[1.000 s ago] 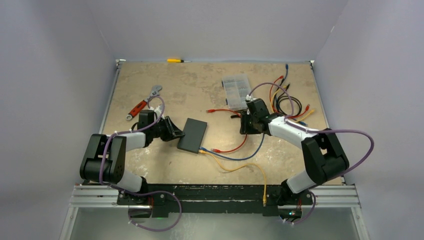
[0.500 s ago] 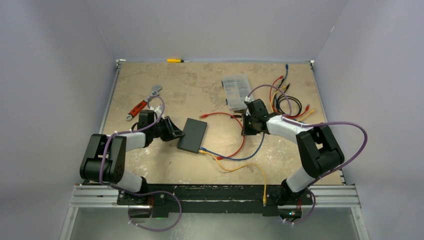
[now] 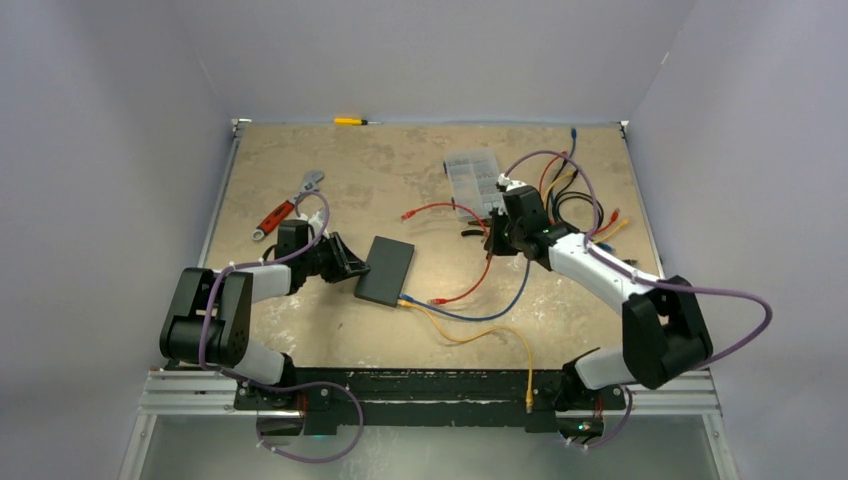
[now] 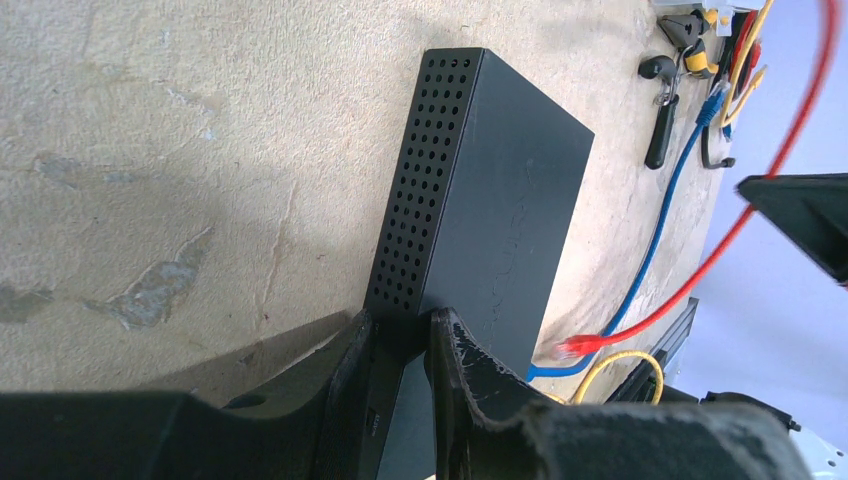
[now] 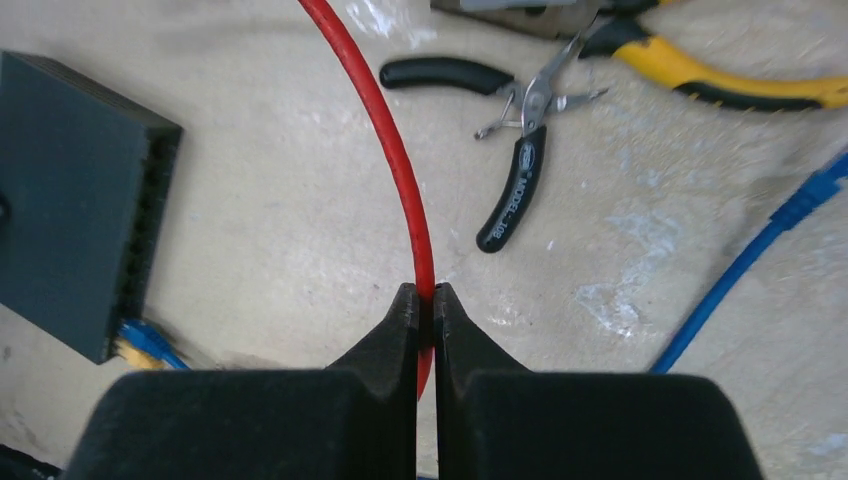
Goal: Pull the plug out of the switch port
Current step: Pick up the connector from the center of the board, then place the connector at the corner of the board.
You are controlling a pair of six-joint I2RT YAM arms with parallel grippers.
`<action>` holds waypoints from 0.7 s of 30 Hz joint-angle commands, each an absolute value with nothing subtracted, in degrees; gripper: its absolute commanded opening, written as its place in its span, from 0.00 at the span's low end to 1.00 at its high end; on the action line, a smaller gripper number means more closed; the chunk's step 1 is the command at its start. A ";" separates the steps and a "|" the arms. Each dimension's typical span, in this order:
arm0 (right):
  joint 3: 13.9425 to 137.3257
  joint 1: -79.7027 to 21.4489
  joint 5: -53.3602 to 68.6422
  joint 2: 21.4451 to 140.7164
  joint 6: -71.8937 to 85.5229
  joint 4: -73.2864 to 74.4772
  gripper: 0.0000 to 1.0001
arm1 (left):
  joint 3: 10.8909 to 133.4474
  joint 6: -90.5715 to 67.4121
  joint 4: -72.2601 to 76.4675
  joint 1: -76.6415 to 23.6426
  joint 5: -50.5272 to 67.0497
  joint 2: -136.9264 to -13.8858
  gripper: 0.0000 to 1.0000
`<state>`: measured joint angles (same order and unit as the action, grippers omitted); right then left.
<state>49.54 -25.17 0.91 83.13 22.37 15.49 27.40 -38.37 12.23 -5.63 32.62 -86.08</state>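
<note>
The flat black switch [image 3: 386,270] lies mid-table, and my left gripper [image 4: 400,325] is shut on its left edge. A blue plug [image 5: 150,340] and a yellow plug [image 5: 125,350] sit in its port row. A red plug [image 3: 437,299] lies loose on the table, a short way from the ports, also seen in the left wrist view [image 4: 577,346]. My right gripper [image 5: 425,300] is shut on the red cable [image 5: 400,170], right of the switch [image 5: 70,200] and raised off the table.
Black-handled pliers [image 5: 515,180] and yellow-handled pliers [image 5: 700,80] lie beyond the right gripper. A clear organiser box [image 3: 472,183] and a tangle of cables [image 3: 580,205] sit at the back right. A red-handled wrench [image 3: 290,210] lies far left, a yellow screwdriver [image 3: 350,121] at the back edge.
The right gripper has closed on the red cable and moved up and back with it, and the cable's loop has shifted. The left gripper and switch have not moved.
</note>
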 commanded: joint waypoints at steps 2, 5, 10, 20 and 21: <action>53.44 -25.05 -4.07 76.98 22.01 15.26 0.00 | 24.79 -35.60 5.26 -6.06 24.75 -89.56 0.10; 54.23 -24.98 -5.17 75.36 22.36 15.61 0.00 | 24.89 -35.65 5.23 -6.08 24.78 -89.65 0.10; 55.22 -23.81 -3.90 74.77 22.59 15.52 0.00 | 24.98 -35.60 5.05 -6.10 24.88 -89.50 0.10; 54.10 -13.85 9.10 74.71 22.00 12.85 0.00 | 25.20 -35.36 4.75 -6.08 24.94 -89.51 0.10; 53.91 -12.87 9.88 74.63 21.98 12.66 0.00 | 25.28 -35.36 4.75 -6.08 24.96 -89.48 0.10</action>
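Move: The right hand, about 6 cm over the board with the red cable already pinched, is bound for the pile of unplugged cables some 8 cm farther out and 16 cm to its right. Below this hand, the small pliers lie about 2 cm ahead and 1 cm left, the yellow pliers 5 cm ahead and 3 cm right, the blue plug 2 cm ahead and 8 cm right. From the left hand the pile is roughly 12 cm ahead and 38 cm right. The right hand, fingers still shut on the middle of the red cable, carries it up about 7 cm while easing some 3.5 cm forward over the pliers, its fingertips tipping up about 10 degrees. Once that rise levels off it swings about 4 cm to the right towards the cable pile, turning slightly clockwise, while the left hand stays put with its fingers on the switch's left edge. ##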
